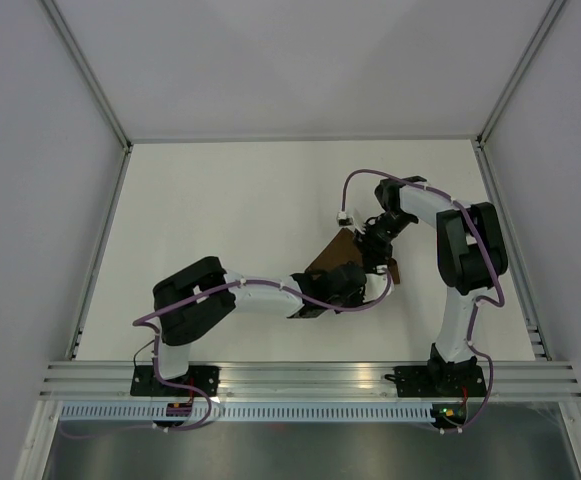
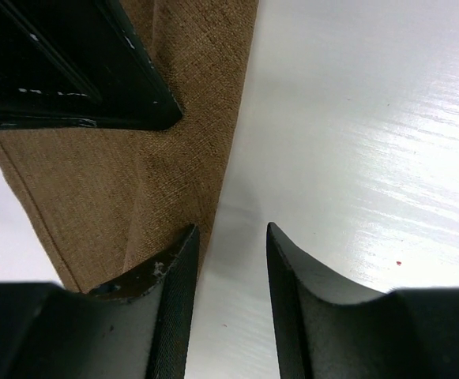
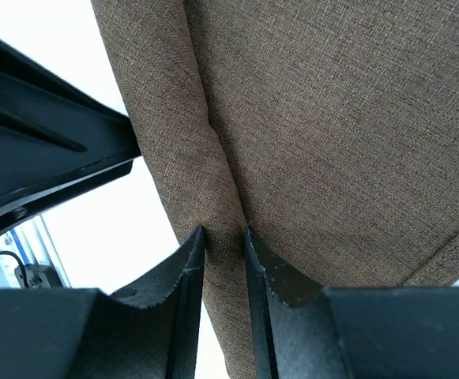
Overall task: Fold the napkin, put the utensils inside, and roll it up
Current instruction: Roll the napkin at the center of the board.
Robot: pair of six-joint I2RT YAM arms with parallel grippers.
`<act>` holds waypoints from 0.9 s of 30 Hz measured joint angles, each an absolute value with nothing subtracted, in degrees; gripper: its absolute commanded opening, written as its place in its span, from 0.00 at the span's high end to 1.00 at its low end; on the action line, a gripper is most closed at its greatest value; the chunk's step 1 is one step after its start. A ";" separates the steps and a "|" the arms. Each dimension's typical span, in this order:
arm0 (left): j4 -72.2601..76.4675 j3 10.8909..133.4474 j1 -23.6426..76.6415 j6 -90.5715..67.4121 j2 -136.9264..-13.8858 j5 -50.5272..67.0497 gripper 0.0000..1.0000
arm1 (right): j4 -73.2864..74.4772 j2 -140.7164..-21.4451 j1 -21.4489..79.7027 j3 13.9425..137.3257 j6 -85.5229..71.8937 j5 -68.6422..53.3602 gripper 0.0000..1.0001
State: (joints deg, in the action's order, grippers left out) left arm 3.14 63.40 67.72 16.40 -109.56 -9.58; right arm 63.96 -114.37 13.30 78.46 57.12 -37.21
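The brown napkin (image 1: pixel 332 254) lies mid-table, partly rolled, with both arms over it. In the right wrist view my right gripper (image 3: pixel 224 233) is shut on a rolled ridge of the napkin (image 3: pixel 336 118), and both fingers press the cloth. My left gripper (image 2: pixel 231 237) stands open at the cloth's long edge. Its left fingertip (image 2: pixel 183 245) overlaps the napkin (image 2: pixel 126 181), and only bare table shows between the jaws. From above, the left gripper (image 1: pixel 347 284) sits just in front of the right gripper (image 1: pixel 374 250). The utensils are hidden.
The white table (image 1: pixel 230 210) is walled by grey panels, with a metal rail (image 1: pixel 310 378) along the near edge. A black part of the right gripper (image 2: pixel 71 63) crosses the left wrist view's top left. The left arm's dark body (image 3: pixel 39 158) fills the right wrist view's left side.
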 measured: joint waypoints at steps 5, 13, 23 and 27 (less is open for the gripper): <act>4.34 63.37 69.12 17.93 -108.53 -12.73 0.49 | 64.49 -115.50 13.28 79.29 56.27 -37.30 0.69; 8.73 63.37 70.15 22.28 -108.53 -17.02 0.46 | 66.41 -117.30 13.26 80.84 55.35 -37.52 0.69; 11.70 63.42 69.87 26.85 -113.40 -17.87 0.29 | 67.81 -118.67 13.23 82.13 55.11 -37.58 0.69; 12.67 64.45 68.88 27.18 -114.04 -17.26 0.32 | 68.42 -119.17 13.23 82.59 54.98 -37.69 0.69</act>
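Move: The rolled edge of the napkin has its middle about 4 cm ahead of my left hand, 2 cm to its right and 1 cm lower. My right fingers are on that roll, some 6 cm ahead of my left hand and 2 cm right; from them its middle is roughly 2 cm back, level sideways, 1 cm below. The flat part of the napkin centres some 6 cm ahead of my left hand, 5 cm left and 2 cm down. I hop my left hand along the roll towards my right one: up about 3 cm while edging right, then forward and down again almost to where it started in height, ending 3 cm farther forward. Its fingers open wider and tip up some 13 degrees, coming down astride the roll, while my right hand keeps its pinch on the cloth and tilts only slightly. ##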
